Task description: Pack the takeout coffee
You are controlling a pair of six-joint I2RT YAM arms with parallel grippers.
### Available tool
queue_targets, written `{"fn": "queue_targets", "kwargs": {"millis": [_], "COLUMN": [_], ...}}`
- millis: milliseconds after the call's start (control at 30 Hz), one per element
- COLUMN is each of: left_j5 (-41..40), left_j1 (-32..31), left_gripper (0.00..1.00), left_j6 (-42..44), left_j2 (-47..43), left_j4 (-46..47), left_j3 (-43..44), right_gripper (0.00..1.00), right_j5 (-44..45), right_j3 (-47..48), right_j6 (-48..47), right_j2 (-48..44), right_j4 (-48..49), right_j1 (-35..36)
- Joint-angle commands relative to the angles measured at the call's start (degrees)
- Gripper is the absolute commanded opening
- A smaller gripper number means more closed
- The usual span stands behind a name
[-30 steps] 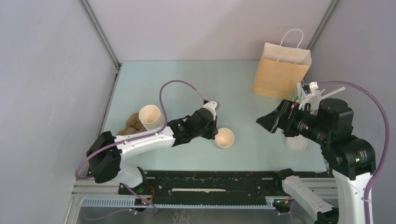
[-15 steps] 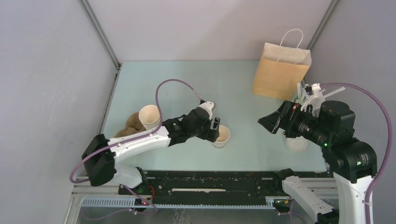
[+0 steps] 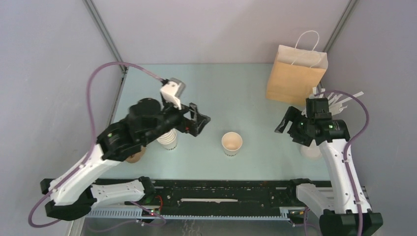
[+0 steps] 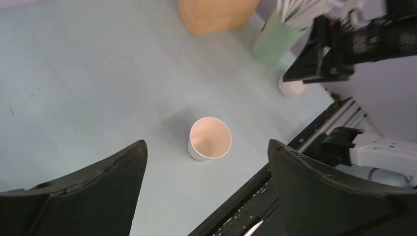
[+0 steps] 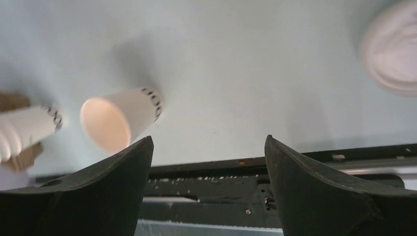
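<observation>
The single cream paper cup [image 3: 231, 143] stands upright mid-table, open, tan inside, with no lid on it. It also shows in the left wrist view [image 4: 210, 139] and the right wrist view [image 5: 123, 120]. A loose white lid [image 3: 312, 151] lies on the table at the right, partly behind my right arm, and shows in the right wrist view [image 5: 393, 46]. My left gripper [image 3: 199, 119] is open and empty, raised to the left of the cup [image 4: 206, 142]. My right gripper [image 3: 284, 125] is open and empty, to the right of the cup [image 5: 209, 138].
A brown paper bag [image 3: 295, 73] with white handles stands at the back right. A green holder of white sticks [image 4: 273, 37] stands beside it. A stack of nested cups [image 3: 167, 139] and brown sleeves [image 3: 133, 156] sit at the left. A black rail [image 3: 221, 191] runs along the near edge.
My left gripper has let go of the cup and pulled up and back to the left. My right arm has shifted its pose and sits lower. The cup stays where it was.
</observation>
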Motion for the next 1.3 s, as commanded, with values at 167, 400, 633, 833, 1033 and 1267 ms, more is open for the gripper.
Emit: {"fn": "queue_targets", "kwargs": {"millis": [167, 400, 633, 833, 1033, 1267], "left_j5": [-2.14, -4.76, -6.18, -5.64, -5.13, -3.45], "left_j1": [0.22, 0.25, 0.34, 0.92, 1.89, 4.00], "left_gripper": [1.00, 1.00, 1.00, 1.00, 1.00, 1.00], "left_j6": [6.10, 8.30, 10.66, 12.35, 13.79, 15.51], "left_j2": [-5.84, -8.64, -8.21, -7.74, -6.70, -4.77], "left_j4": [-13.49, -15.07, -16.42, -15.04, -15.53, -15.62], "left_j3": [13.71, 15.05, 16.16, 17.02, 16.93, 18.26], "right_gripper": [0.79, 0.73, 0.67, 0.56, 0.53, 0.46], "right_j5": [8.18, 5.21, 3.81, -0.62, -1.85, -1.23], "right_j3": [-11.93, -21.95, -23.45, -26.14, -26.96, -27.23], "right_j6": [6.18, 7.42, 2.21, 0.57, 1.17, 1.50], "right_j2": [-1.94, -2.09, 3.19, 7.14, 9.58, 11.81], "right_j4": [10.91, 22.83, 29.21, 33.97, 36.70, 37.64], "right_j1": [-18.82, -28.27, -32.41, -36.28, -36.57, -36.57]}}
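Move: The white lid lies flat, some 18 cm to the right of the right hand, about 2 cm ahead and 16 cm below. The green straw tub stands roughly 10 cm farther out, right behind the lid, and the paper bag about 24 cm ahead of the hand and 11 cm to its right. The single cup stands about 16 cm to the hand's left and 1 cm ahead. From the left hand the lid is about 44 cm to the right, 3 cm ahead and 31 cm lower. The right hand swings to its right and sinks, about 15 cm each way, turning some 35 to 40 degrees clockwise as it goes, then creeps about 4 cm forward to bring its down-pointing fingers in at the lid's left, far rim beside the straw tub, the opening narrowing from nearly full to about half without shutting on anything. The empty left hand meanwhile keeps drawing away from the single cup, about 9 cm left and 7 cm up and slightly back, its fingers wide open and tipping up some 10 degrees. ##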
